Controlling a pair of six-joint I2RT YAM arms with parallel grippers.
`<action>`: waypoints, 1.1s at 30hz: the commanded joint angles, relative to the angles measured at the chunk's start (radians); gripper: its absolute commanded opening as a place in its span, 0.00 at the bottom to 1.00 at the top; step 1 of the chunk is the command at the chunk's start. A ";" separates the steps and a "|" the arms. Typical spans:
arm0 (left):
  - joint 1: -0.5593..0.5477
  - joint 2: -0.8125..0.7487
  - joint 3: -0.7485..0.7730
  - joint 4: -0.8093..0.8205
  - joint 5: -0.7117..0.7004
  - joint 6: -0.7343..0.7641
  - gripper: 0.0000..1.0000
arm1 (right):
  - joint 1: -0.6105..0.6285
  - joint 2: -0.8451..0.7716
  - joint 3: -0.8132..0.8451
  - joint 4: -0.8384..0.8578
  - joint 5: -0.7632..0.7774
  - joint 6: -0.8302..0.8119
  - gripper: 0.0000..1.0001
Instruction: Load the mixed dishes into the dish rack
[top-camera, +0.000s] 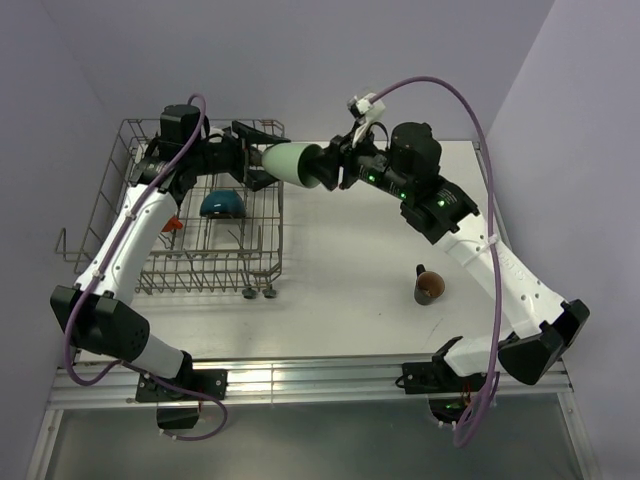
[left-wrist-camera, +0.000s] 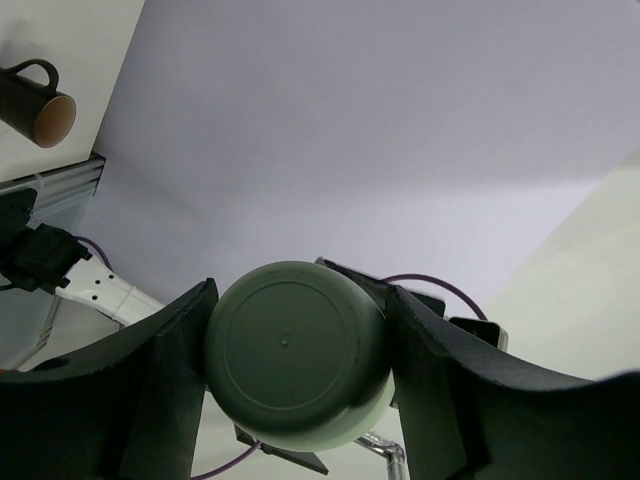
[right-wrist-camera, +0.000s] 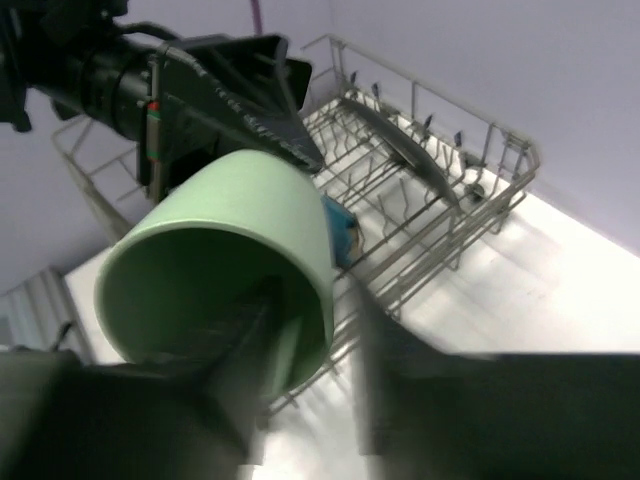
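The pale green mug (top-camera: 290, 162) (left-wrist-camera: 295, 350) (right-wrist-camera: 220, 260) hangs on its side in the air over the right rim of the dish rack (top-camera: 120, 200) (right-wrist-camera: 440, 230). My left gripper (top-camera: 262, 155) (left-wrist-camera: 300, 300) is shut on the mug's base, a finger pressed on each side. My right gripper (top-camera: 325, 168) (right-wrist-camera: 312, 320) is at the mug's mouth, one finger inside and the other outside, standing off the wall, open. A blue bowl (top-camera: 222, 205) (right-wrist-camera: 340, 225), a dark plate (right-wrist-camera: 400, 150) and an orange-red cup (top-camera: 172, 226) are in the rack.
A small brown cup (top-camera: 430, 286) (left-wrist-camera: 38, 100) stands upright on the white table right of centre, near my right forearm. The rack fills the table's far left. Purple walls close in behind and at both sides.
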 joint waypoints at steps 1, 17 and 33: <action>0.022 -0.059 -0.024 0.109 -0.003 -0.019 0.00 | 0.032 0.004 0.040 -0.040 -0.013 -0.011 0.60; 0.313 0.024 0.305 -0.479 -0.389 0.694 0.00 | 0.032 -0.260 -0.102 -0.203 0.228 -0.006 1.00; 0.278 -0.108 0.184 -0.465 -0.905 1.033 0.00 | -0.014 -0.355 -0.228 -0.287 0.285 0.015 1.00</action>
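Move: Ahead and to the left of the left hand, which already grips the green cup's base, the free tines in the rack lie about 17 cm farther out, 27 cm left and 30 cm lower. Beside them, from that hand, the blue bowl is about 14 cm ahead, 19 left; the orange mug 9 ahead, 32 left; the dark plate 22 ahead, 17 left. The brown mug lies some 24 cm right of the right hand, 4 back and 37 below. Carrying the green cup by its base, the left hand sweeps about 23 cm left over the rack and ends some 5 cm farther forward and lower, rolling through about 70 degrees so its fingers and the cup's mouth swing from rightward to forward and down. The right hand opens wide, comes free of the rim and withdraws right, back and down, about 10 cm sideways. ##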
